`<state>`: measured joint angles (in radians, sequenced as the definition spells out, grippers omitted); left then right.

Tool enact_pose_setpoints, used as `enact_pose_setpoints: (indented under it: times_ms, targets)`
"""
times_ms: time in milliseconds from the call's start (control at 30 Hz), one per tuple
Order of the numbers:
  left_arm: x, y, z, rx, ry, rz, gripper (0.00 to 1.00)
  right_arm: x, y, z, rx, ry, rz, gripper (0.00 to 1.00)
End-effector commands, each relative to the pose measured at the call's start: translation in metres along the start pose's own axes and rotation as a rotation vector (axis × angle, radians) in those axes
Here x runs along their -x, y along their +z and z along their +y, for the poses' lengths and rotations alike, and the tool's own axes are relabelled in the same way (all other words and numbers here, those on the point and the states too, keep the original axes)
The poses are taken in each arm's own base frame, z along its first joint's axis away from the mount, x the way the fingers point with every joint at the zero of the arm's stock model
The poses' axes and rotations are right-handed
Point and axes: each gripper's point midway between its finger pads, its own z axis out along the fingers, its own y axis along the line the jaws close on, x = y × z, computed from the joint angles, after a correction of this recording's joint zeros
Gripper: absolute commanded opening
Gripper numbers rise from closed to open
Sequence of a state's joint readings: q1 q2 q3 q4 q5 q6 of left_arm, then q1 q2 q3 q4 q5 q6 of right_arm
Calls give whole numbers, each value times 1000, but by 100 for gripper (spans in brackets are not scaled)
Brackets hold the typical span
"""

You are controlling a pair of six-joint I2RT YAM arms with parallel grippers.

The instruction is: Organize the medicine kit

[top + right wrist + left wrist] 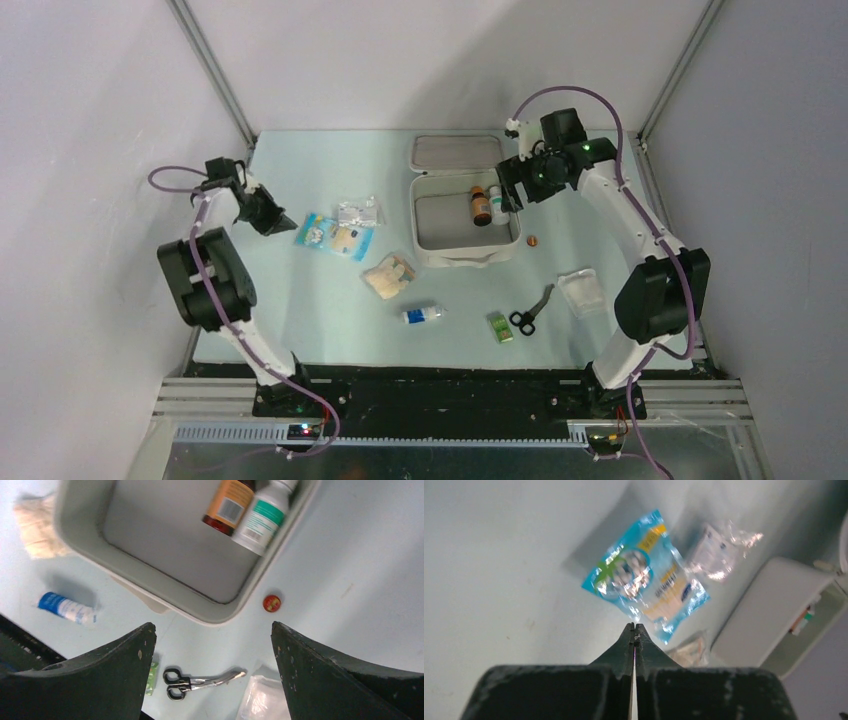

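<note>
The white medicine kit (445,222) lies open mid-table, its lid (455,152) folded back behind it. An orange-brown bottle (481,205) and a white bottle (497,206) lie at its right side. My right gripper (510,192) hovers open and empty over that right edge. In the right wrist view the kit's grey floor (165,540) and both bottles (227,505) sit ahead of the wide-apart right gripper (212,630). My left gripper (268,215) is shut on nothing, raised just left of a blue foil packet (333,236). In the left wrist view that packet (646,575) lies beyond the left gripper (634,626).
Loose on the table: a clear packet (358,212), a beige gauze wad (388,275), a blue-and-white tube (423,315), a green packet (500,327), scissors (531,310), a clear pouch (582,292) and a small red cap (533,240). Walls close in both sides.
</note>
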<state>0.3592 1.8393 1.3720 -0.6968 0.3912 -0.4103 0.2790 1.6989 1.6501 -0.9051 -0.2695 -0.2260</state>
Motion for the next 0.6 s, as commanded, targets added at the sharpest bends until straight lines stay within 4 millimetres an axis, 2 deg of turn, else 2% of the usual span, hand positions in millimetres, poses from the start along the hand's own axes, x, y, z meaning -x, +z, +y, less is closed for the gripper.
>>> enact_pose_setpoints:
  times_ms: [0, 100, 133, 233, 267, 300, 333, 367, 433, 533, 567]
  targets:
    - [-23, -34, -21, -109, 91, -17, 0, 30, -13, 25, 149, -115, -103, 89]
    - [-46, -39, -26, -120, 153, -2, 0, 42, -24, 44, 269, -179, -147, 92]
    - [-47, -47, -30, -124, 197, -26, 0, 50, -27, 47, 288, -195, -166, 92]
    - [-57, -52, -33, -93, 241, -49, 1, 53, -24, 58, 360, -215, -164, 93]
    - [-60, -52, -31, -80, 190, -48, 15, 58, -24, 59, 358, -217, -171, 93]
    - [-62, -49, -31, -74, 148, -38, 38, 58, -20, 59, 358, -209, -163, 93]
    - [-64, -47, -29, -64, 135, -32, 48, 61, -21, 59, 358, -206, -170, 93]
    - [-62, -45, -24, -28, 121, -42, 67, 62, -19, 59, 357, -200, -167, 93]
    - [-50, -39, -11, 50, 102, -78, 80, 64, -19, 57, 347, -187, -168, 94]
    - [-30, -27, -11, 14, 37, -96, 83, 62, -16, 53, 323, -181, -154, 94]
    - [-31, -19, -13, -17, 3, -68, 83, 61, -15, 53, 319, -180, -147, 94]
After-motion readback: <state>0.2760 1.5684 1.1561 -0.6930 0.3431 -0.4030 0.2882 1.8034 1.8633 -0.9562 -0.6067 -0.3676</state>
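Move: The swab bag lies about 4 cm ahead of the empty, shut left hand, 6 cm to its right and 7 cm below. The clear zip bag is some 10 cm ahead and 11 right, the glove bag about 5 cm back and 17 right, both as low. From the right hand, open beside the kit, the swab bag is roughly 36 cm left, 4 ahead and 18 below. Left hand draws about 5 cm back and right, opening short of the swab bag; right hand rises leftward. ##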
